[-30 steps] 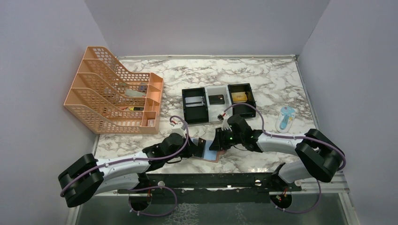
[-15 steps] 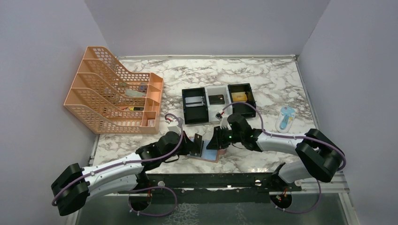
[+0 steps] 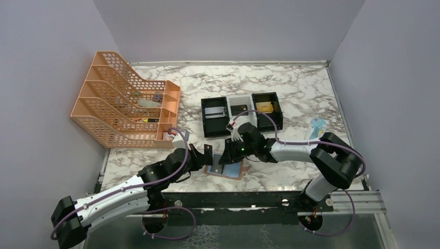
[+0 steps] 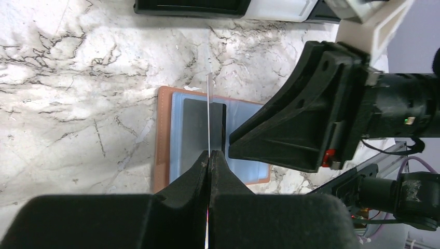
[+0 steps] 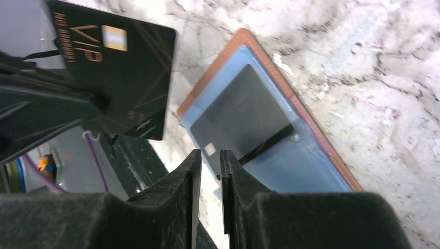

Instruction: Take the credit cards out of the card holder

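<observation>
The tan card holder (image 3: pixel 227 170) lies open on the marble, its light-blue lining (image 4: pixel 178 140) facing up. A greyish credit card (image 5: pixel 238 114) lies in it, one end tucked into a pocket. My left gripper (image 4: pixel 209 154) is shut on a black credit card (image 5: pixel 124 72) marked VIP. It holds the card upright above the holder's left side, so the left wrist view shows only its thin edge (image 4: pixel 209 111). My right gripper (image 5: pixel 207 154) hovers over the holder's middle. Its jaws stand a narrow gap apart with nothing between them.
A black-and-white three-compartment tray (image 3: pixel 203 118) sits just behind the grippers, with small items in it. An orange mesh file rack (image 3: pixel 127 101) stands at the back left. A small blue-and-white object (image 3: pixel 316 129) lies at the right. The two grippers are close together.
My left gripper has drawn back to the left and away from the holder with the black card. The right gripper has moved left over the holder, which has stayed in place.
</observation>
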Available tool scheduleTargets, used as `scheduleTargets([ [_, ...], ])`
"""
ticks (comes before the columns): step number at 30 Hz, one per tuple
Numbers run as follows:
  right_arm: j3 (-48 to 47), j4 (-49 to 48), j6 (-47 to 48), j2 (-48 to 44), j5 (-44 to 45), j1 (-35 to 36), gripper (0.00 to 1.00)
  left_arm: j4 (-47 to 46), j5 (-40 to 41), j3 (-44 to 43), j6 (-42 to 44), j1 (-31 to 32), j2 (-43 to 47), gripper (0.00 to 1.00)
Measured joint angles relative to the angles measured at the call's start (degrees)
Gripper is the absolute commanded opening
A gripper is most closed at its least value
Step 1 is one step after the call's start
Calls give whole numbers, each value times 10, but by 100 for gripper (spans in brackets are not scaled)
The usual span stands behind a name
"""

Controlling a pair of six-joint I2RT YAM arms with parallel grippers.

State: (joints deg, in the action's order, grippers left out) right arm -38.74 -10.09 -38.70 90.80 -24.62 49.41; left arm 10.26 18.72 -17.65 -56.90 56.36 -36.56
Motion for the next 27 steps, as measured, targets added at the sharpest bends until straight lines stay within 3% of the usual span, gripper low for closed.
scheduleTargets([
  [7,24,18,0,7,49,4,21,2,0,4,-1,0,17,0],
  [13,44,53,16,-54,94,4,30,-15,-8,6,5,0,2,0],
  [17,50,77,33,-122,123,4,39,-39,-26,9,11,0,-12,0],
  [21,59,82,35,-172,159,3,56,-78,-45,21,12,-2,-15,0],
  [27,105,77,31,-236,148,-36,70,-150,-98,47,16,-24,-19,0],
])
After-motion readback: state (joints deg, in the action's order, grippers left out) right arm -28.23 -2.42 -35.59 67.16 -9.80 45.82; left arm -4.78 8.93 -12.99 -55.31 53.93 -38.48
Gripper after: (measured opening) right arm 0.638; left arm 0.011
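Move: The black card held upright in the left fingers is centred about 6 cm left of the right hand, 2 cm ahead and 3 cm higher. The card holder lies beneath the right hand, some 4 cm down, its second card about 3 cm to the left; the white tray is some 19 cm ahead and 7 cm right. From the left hand, the held card's middle is about 3 cm right and 1 cm ahead; the second card is roughly 6 cm right, level fore and aft, 9 cm below. Rightward, first dipping some 3 cm, the nearly shut right hand backs away from the held card, then climbs about 6 cm and goes on right and slightly forward, over 7 cm sideways in all, spreading its fingers wide and turning clockwise. The left hand keeps its pinch on the black card, holds nearly still, then carries it some 3 cm right over the holder, rolling slightly. ##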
